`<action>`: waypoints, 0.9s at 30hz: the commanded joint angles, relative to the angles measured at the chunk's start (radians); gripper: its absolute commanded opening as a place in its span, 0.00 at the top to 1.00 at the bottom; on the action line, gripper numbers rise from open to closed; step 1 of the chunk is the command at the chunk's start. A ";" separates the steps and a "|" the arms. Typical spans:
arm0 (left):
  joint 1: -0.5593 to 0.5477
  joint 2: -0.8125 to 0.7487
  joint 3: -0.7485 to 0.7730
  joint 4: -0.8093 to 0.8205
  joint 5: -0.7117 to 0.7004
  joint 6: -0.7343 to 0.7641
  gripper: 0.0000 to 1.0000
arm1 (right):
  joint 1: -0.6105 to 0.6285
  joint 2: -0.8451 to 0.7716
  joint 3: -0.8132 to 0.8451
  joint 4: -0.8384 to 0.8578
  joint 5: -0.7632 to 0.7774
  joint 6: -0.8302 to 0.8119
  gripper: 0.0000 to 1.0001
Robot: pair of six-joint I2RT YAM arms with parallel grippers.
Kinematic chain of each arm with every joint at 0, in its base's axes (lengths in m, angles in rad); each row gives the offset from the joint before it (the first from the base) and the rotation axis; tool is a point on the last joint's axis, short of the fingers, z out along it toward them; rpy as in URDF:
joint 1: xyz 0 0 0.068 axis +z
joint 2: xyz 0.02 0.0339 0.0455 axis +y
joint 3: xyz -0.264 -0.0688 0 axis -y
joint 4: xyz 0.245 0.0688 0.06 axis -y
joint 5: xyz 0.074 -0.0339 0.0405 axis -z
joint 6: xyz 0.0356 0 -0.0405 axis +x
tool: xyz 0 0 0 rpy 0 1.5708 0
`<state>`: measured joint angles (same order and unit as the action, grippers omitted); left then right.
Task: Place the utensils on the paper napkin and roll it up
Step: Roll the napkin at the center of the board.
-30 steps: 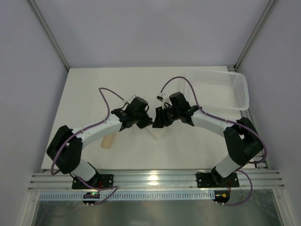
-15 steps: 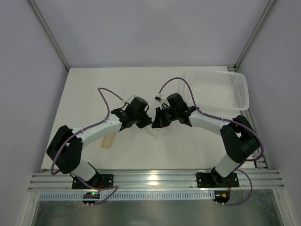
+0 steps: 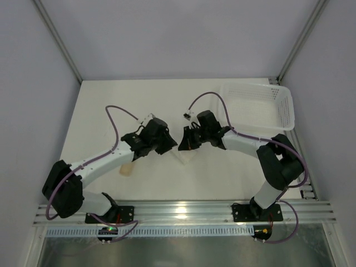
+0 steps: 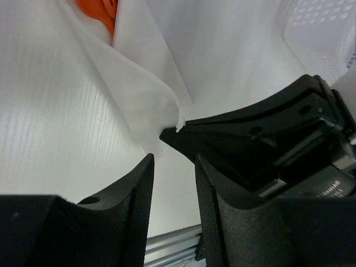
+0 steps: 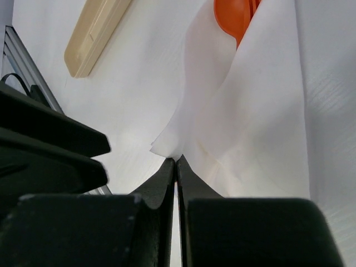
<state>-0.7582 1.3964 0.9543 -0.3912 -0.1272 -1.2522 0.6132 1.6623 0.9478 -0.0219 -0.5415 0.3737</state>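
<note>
The white paper napkin [image 5: 261,111] is folded over the utensils. Only the bowl of an orange spoon [image 5: 233,16] and part of a second orange utensil poke out of the fold; any other utensils are hidden. My right gripper [image 5: 176,160] is shut on the napkin's near corner and holds it lifted. In the left wrist view the napkin [image 4: 128,94] and the spoon [image 4: 100,11] lie just beyond my left gripper [image 4: 173,161], which is open with nothing between its jaws. From above, both grippers [image 3: 170,146] [image 3: 182,143] meet over the napkin [image 3: 186,157] at the table's middle.
A beige cylinder-like piece [image 3: 128,168] lies left of the napkin, also seen from the right wrist [image 5: 94,33]. A white perforated basket [image 3: 261,105] stands at the back right. The metal rail runs along the table's near edge.
My left gripper has opened, let go of the napkin and drawn back to the left. My right gripper has shut on the napkin's corner.
</note>
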 commanded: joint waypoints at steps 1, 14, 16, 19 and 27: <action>-0.003 -0.085 -0.014 -0.044 -0.069 0.054 0.62 | 0.003 0.020 0.014 0.048 -0.006 0.014 0.96; 0.175 -0.011 0.170 -0.225 0.040 0.325 1.00 | 0.002 0.043 0.032 0.028 -0.003 0.002 0.96; 0.204 0.051 0.222 -0.239 0.066 0.376 1.00 | 0.002 0.050 0.039 -0.002 -0.005 -0.001 0.97; 0.244 0.122 0.352 -0.282 0.145 0.465 1.00 | -0.001 0.053 0.046 -0.009 -0.005 -0.005 0.96; 0.301 0.346 0.498 -0.193 0.488 0.560 1.00 | -0.006 0.070 0.069 -0.030 -0.005 -0.015 0.96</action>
<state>-0.4606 1.6939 1.4227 -0.6121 0.1802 -0.7620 0.6128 1.7180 0.9733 -0.0509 -0.5449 0.3801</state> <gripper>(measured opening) 0.002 0.040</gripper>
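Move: The orange spoon lying in the napkin is about 10 cm ahead of the left hand, 5 cm to its left and 9 cm below. The napkin corner pinched by the right fingers is some 2 cm ahead, 2 cm right and 4 cm lower; the beige tray is 18 cm left, 1 cm ahead, 9 cm down. From the right hand the spoon lies about 8 cm ahead, 6 cm left and 5 cm below. Left hand shuts empty, arcing left then about 10 cm forward towards the spoon; right keeps its napkin pinch, sinking slightly. ##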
